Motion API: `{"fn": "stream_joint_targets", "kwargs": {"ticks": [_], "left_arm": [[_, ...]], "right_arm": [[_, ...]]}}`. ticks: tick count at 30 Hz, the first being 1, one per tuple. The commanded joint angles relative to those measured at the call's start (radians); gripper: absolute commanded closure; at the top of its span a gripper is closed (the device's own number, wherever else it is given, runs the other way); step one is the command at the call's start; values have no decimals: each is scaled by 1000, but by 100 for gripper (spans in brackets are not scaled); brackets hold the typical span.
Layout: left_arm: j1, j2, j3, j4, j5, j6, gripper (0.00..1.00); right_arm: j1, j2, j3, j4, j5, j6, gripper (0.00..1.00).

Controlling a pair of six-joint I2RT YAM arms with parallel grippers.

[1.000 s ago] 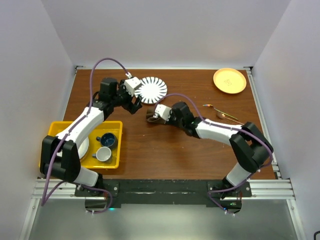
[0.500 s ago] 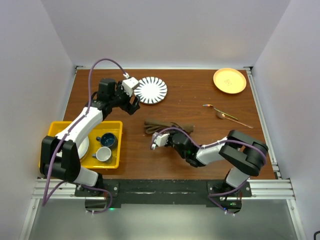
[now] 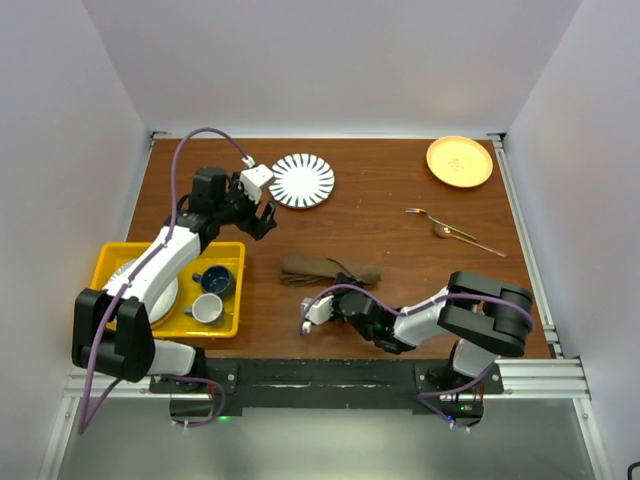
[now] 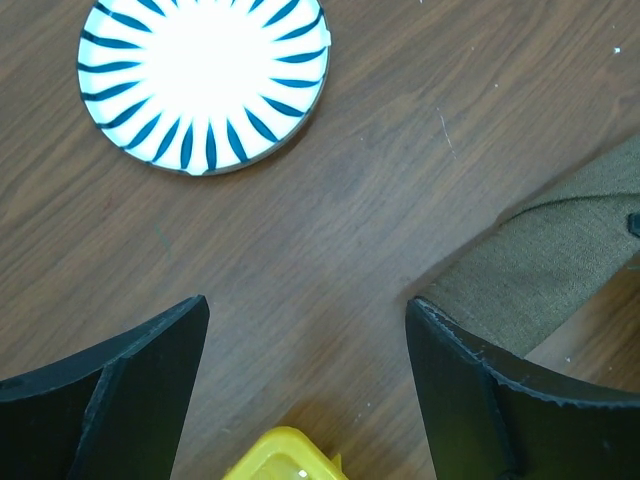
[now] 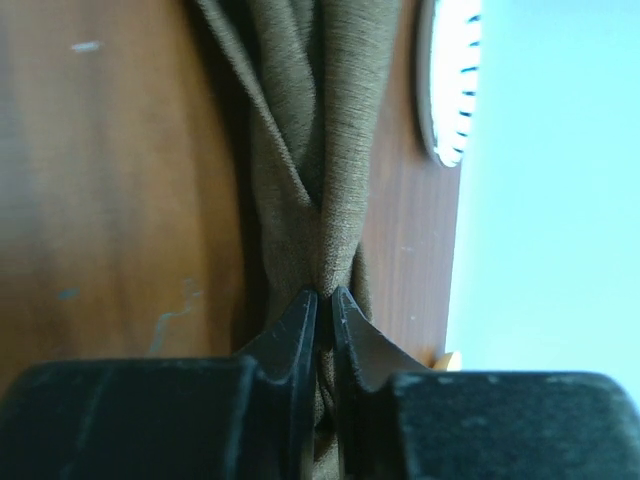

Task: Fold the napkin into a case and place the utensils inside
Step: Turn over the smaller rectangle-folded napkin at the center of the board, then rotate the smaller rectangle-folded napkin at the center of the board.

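Observation:
The olive-brown napkin (image 3: 330, 269) lies bunched into a long crumpled strip in the middle of the table, not shaped into a case. My right gripper (image 5: 324, 296) is low at its near side (image 3: 344, 297) and shut on a pinched fold of the cloth (image 5: 310, 130). My left gripper (image 3: 262, 216) hovers open and empty over bare wood (image 4: 308, 335), with the napkin's left end (image 4: 545, 265) just beyond its right finger. The two utensils (image 3: 448, 229) lie side by side at the right of the table, far from both grippers.
A blue-and-white striped plate (image 3: 302, 180) sits at the back, also in the left wrist view (image 4: 203, 80). An orange plate (image 3: 459, 161) is at the back right. A yellow bin (image 3: 170, 247) at the left holds two cups (image 3: 210, 295) and a white plate; its corner (image 4: 285, 455) shows below my left fingers.
My right arm has folded back toward the near edge, dragging the napkin nearer and stretching it out. The left gripper drifted slightly left and stayed open.

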Motion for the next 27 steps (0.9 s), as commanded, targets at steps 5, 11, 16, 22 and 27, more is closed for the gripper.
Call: {"fn": "stream_joint_targets", "kwargs": {"ticks": [5,11,16,22,27], "left_arm": [[9,-75,-51,-27,35,10,17],[9,-104,-77,-79,102,53,23],[9,-103,-83,-141,206,92,34],[-28,-69,-74,-147,273,93,55],[-146,6,-34,-120,188,63,60]], "right_arm": [[42,-56,70,-320,-78,128,79],[55,-92,132,-488,-141,191,46],[54,-169,228,-662,-175,306,38],[7,-299,378,-924,-239,487,34],[-176,-431,459,-1126,-403,535,34]]}}
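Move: My right hand still pinches the napkin's raised edge, low over the board. The napkin's middle is about 2 cm ahead, 3 cm left and 3 cm below, with the striped plate some 24 cm ahead and 10 cm left. From my left hand, the napkin's middle lies roughly 9 cm back, 13 cm right and 13 cm below, and the navy cup about 11 cm back and 13 cm left. I open my right fingers to about two thirds and let go of the napkin, first sinking some 3 cm and drawing back, then drifting left and lifting about 10 cm clear as the wrist tips down. My left hand comes back about 8 cm, also to the right and down, towards the napkin, turning clockwise with its fingers closing to under half open. ##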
